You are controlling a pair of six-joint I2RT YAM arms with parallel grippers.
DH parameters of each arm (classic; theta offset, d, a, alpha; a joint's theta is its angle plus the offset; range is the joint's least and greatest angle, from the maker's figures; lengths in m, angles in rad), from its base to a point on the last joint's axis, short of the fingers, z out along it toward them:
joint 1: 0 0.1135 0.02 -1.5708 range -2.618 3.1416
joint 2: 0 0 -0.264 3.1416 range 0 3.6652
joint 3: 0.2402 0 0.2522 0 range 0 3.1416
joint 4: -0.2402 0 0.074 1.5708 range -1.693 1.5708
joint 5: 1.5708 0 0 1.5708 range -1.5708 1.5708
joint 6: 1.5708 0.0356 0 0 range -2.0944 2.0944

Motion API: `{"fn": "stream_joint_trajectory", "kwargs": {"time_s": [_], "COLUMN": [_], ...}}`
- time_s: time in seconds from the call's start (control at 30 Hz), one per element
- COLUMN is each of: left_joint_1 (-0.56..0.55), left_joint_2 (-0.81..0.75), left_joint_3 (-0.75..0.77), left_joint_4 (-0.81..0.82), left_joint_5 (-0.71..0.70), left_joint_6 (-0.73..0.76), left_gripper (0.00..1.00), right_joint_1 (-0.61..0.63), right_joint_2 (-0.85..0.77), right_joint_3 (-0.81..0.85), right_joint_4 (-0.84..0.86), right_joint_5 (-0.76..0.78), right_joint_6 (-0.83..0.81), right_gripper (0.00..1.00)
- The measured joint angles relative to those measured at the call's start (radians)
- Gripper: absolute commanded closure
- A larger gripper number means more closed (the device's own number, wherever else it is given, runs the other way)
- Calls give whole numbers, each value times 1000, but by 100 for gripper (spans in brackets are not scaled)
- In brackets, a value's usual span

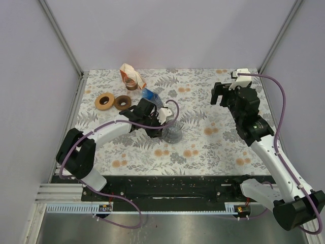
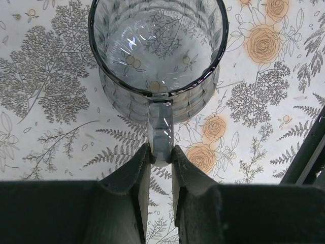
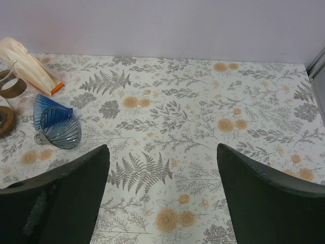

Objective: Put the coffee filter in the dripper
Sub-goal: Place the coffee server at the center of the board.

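Observation:
The dripper (image 3: 57, 127), a blue ribbed cone, lies on its side left of centre towards the back of the floral table; the top view shows the dripper (image 1: 151, 95) just behind the left arm. A cream paper coffee filter (image 3: 26, 63) with an orange edge lies further back, seen from above as the coffee filter (image 1: 127, 71). My left gripper (image 2: 161, 153) is shut on the handle of a clear ribbed glass mug (image 2: 157, 46), which stands upright at mid-table (image 1: 173, 134). My right gripper (image 3: 162, 152) hangs open and empty over the right side (image 1: 219, 94), well away from the dripper.
Two brown tape rolls (image 1: 104, 100) (image 1: 122, 102) lie at the left rear. A small clear glass with something brown in it (image 1: 133, 83) stands next to the filter. White walls close in the table on three sides.

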Motion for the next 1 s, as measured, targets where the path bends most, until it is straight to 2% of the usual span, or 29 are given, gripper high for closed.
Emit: {"fn": "stream_joint_trajectory", "kwargs": {"time_s": [0.37,0.57,0.67,0.7,0.73,0.87,1.0], "left_joint_1": [-19,-26,-27,-27,-27,-27,-27], "left_joint_2": [-33,-32,-32,-31,-28,-11,-20], "left_joint_3": [-134,-141,-143,-142,-140,-105,-69], "left_joint_4": [180,216,217,216,211,167,127], "left_joint_5": [-37,-61,-63,-64,-66,-71,-74], "left_joint_6": [21,41,49,50,53,64,67], "left_gripper": [100,100,66,52,45,25,14], "right_joint_1": [0,0,0,0,0,0,0], "right_joint_2": [-3,-36,-64,-71,-76,-82,-85], "right_joint_3": [-53,-69,-75,-76,-76,-76,-80], "right_joint_4": [14,13,14,15,14,14,14], "right_joint_5": [-44,-44,-45,-45,-45,-51,-52], "right_joint_6": [18,17,17,17,17,18,18], "right_gripper": [6,5,5,5,5,5,5]}}
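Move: The left hand, closed on the coffee server's handle, has the server's middle about 7 cm to its right, 1 cm ahead and 2 cm lower. The spot it is meant for lies right beneath the server, 6 cm below the hand. The dripper lies about 19 cm ahead and 3 cm left, the brown ring 18 cm ahead and 21 cm left. From the right hand the server is some 25 cm left, 7 cm back and 26 cm below. Downward by just under 2 cm, the left hand lowers the held server to the tabletop while its fingertips swing forward some 8 degrees. There it lingers, then opens its fingers wide, letting go of the handle, and starts up about 1 cm. The empty right hand dips about 2 cm, rises again and backs off nearly 2 cm. ##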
